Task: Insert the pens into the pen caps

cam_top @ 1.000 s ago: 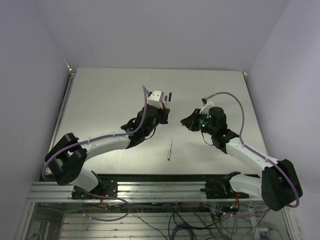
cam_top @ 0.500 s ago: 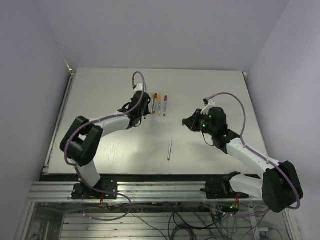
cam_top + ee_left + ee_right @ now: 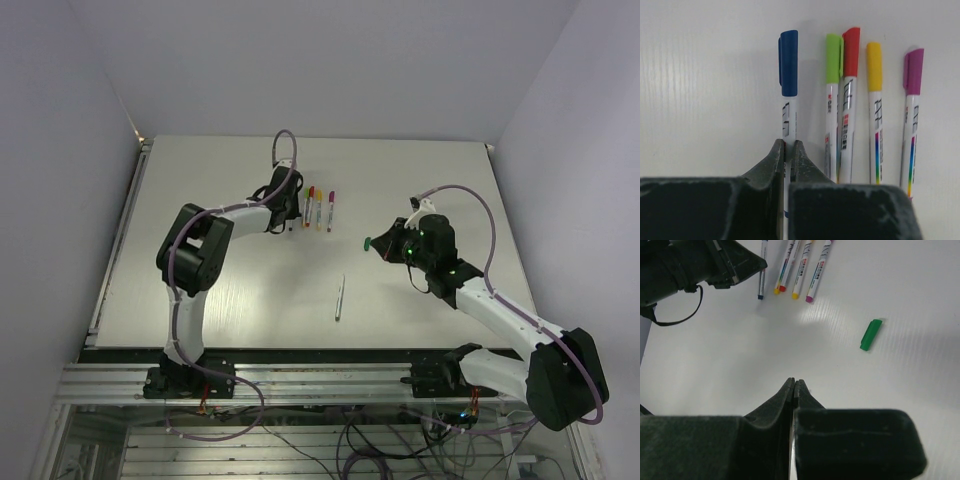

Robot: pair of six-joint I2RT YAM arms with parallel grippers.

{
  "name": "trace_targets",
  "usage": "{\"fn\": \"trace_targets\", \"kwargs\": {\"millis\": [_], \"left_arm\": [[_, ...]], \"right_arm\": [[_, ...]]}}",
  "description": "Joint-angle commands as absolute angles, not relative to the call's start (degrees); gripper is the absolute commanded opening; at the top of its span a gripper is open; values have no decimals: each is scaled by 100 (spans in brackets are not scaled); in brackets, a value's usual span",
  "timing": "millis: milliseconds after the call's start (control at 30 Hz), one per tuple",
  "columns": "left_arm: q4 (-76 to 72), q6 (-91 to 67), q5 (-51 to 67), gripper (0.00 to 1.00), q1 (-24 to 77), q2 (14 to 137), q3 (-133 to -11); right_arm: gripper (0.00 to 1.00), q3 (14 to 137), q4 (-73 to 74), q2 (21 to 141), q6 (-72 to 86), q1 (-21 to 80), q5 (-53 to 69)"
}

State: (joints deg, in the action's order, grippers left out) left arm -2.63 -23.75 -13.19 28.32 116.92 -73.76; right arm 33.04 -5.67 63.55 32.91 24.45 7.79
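Note:
My left gripper (image 3: 788, 146) is shut on the white barrel of a blue-capped pen (image 3: 789, 112), which lies at the left end of a row. Beside it lie three more capped pens, lime (image 3: 832, 110), red (image 3: 848, 100) and yellow (image 3: 874, 115), and then a magenta one (image 3: 912, 115). A loose green pen cap (image 3: 870, 334) lies on the table, ahead and to the right of my right gripper (image 3: 794, 382), which is shut with nothing in it. In the top view, a bare thin pen (image 3: 340, 297) lies alone nearer the arms, and the green cap (image 3: 367, 241) sits just left of the right gripper (image 3: 385, 245).
The white table (image 3: 220, 180) is walled on three sides by pale panels. A metal rail (image 3: 300, 372) runs along the near edge by the arm bases. Purple cables (image 3: 285, 150) loop above both arms.
The left arm folded back and swung left off the pen row, uncovering it, and now holds the blue-capped pen at the row's left end. The right gripper drew back slightly, and the green cap now shows.

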Motion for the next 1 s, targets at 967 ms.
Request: {"fn": "trace_targets", "kwargs": {"millis": [967], "left_arm": [[-119,-2496,-1605,37,2777,11783,-7973]], "right_arm": [[0,3384,-756,6392,3138,2452,742]]}}
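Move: The left hand holds the blue-capped pen close above the table; the bare spot for it is about 3 cm ahead, 1 cm to the right and 3 cm below. The row of capped pens lies flat to its right, at that same depth: light-green about 5 cm ahead and 4 right, red 5 ahead and 6 right, yellow 4 ahead and 9 right. From the idle right hand the spot is about 20 cm ahead, 24 left and 14 down. The left hand carries the blue-capped pen about 2 cm forward alongside the light-green pen, drifting slightly right, then settles barely half a centimetre lower and stops. Staying there with the wrist all but still, it opens the fingers to a bit over a third of their range and lets go of the pen, ending with a fingertip on either side of it. ##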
